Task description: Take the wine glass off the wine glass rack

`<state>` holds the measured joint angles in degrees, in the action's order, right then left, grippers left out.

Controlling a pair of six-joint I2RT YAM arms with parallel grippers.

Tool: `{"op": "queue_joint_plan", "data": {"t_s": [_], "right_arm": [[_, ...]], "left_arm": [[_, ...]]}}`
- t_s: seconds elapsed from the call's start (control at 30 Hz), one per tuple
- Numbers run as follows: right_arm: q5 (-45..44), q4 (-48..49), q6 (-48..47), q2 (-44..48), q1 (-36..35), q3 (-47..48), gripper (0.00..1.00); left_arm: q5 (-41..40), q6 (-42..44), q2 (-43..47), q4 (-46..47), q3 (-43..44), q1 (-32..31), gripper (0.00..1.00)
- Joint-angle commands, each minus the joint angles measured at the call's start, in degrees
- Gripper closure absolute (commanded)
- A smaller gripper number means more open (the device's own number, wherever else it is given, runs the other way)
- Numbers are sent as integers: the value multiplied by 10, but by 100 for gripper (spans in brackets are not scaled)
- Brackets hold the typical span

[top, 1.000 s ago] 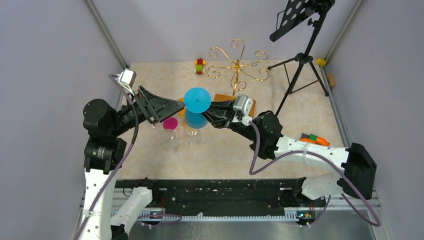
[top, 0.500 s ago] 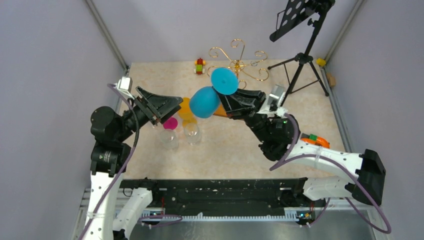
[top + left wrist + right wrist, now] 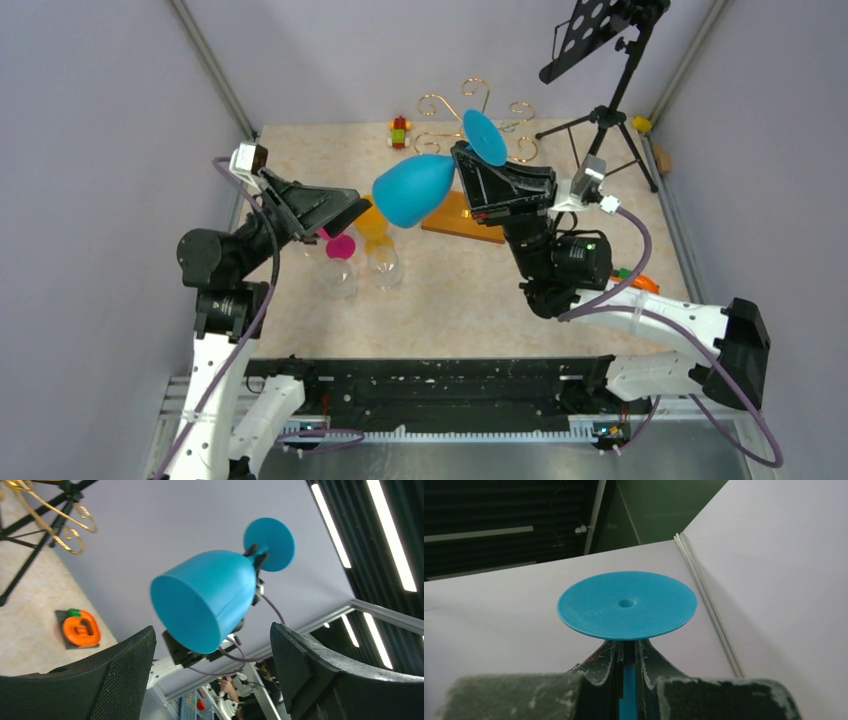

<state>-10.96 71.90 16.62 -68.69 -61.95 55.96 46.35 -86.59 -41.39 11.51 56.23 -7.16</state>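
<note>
A blue wine glass (image 3: 412,188) hangs in the air, tipped with its bowl to the left and its round foot (image 3: 484,137) towards the back. My right gripper (image 3: 462,165) is shut on its stem; in the right wrist view the fingers (image 3: 599,667) pinch the stem just under the foot (image 3: 626,605). The gold wire wine glass rack (image 3: 478,125) stands behind on its orange-brown base (image 3: 465,218), with nothing hanging on it. My left gripper (image 3: 345,210) is open and empty, left of the bowl. In its own view the bowl (image 3: 210,600) floats beyond the spread fingers (image 3: 212,645).
Below the left gripper, glasses stand on the table: one with a pink foot (image 3: 340,248), an orange one (image 3: 372,222) and two clear ones. A black tripod stand (image 3: 605,110) is at the back right. A toy car (image 3: 399,131) sits at the back, an orange item (image 3: 630,278) on the right.
The right gripper has lifted the blue wine glass up and back to the right, tipping it sideways. The left gripper has opened and risen slightly.
</note>
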Motion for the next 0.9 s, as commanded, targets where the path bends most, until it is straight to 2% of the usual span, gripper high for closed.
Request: {"op": "queue_joint_plan", "data": {"t_s": [0.0, 0.1, 0.23, 0.5, 0.57, 0.73, 0.8, 0.83, 0.87], "right_arm": [[7, 29, 65, -27, 3, 36, 100], [12, 29, 77, -40, 3, 38, 100], [14, 30, 83, -49, 3, 39, 100], [19, 37, 101, -76, 3, 32, 100], [21, 43, 107, -82, 3, 29, 100], [25, 57, 113, -83, 3, 20, 100], [24, 58, 112, -81, 3, 18, 100], [24, 58, 112, -81, 3, 16, 100], [24, 57, 111, -79, 3, 14, 100]], "left_arm": [[28, -84, -4, 149, -23, 0, 13], [31, -124, -10, 212, -31, 0, 18], [32, -139, -9, 230, -30, -1, 31], [30, -162, -14, 266, -31, -2, 47], [27, -163, -15, 269, -33, -2, 53], [20, -165, -19, 274, -36, -2, 81], [18, -164, -20, 274, -36, -2, 95], [16, -164, -21, 274, -36, -2, 100], [15, -162, -22, 274, -36, -2, 100]]}}
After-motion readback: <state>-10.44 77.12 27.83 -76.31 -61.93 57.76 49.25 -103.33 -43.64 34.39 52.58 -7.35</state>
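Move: The blue wine glass is already in my right fingers by the stem, bowl towards my left hand: its middle is about 10 cm right of my open left hand, 2 cm ahead and 3 cm above. From my right hand, the left gripper waits some 14 cm left, 3 cm back and 5 cm lower. Well below my left hand, roughly 38 cm, a clear glass stands 9 cm ahead and the yellow glass 16 cm ahead, both about in line; the gold rack is 20 cm ahead, 18 cm right and 30 cm down. I bring the bowl to my left hand with my right, about 3 cm left and slightly down, turning some 10 degrees counter-clockwise, stem still pinched. Meanwhile my left hand rises and draws back, some 3 cm each way, turning a little clockwise, then shuts from wide open onto the near upper side of the bowl's rim, pinching its wall. ##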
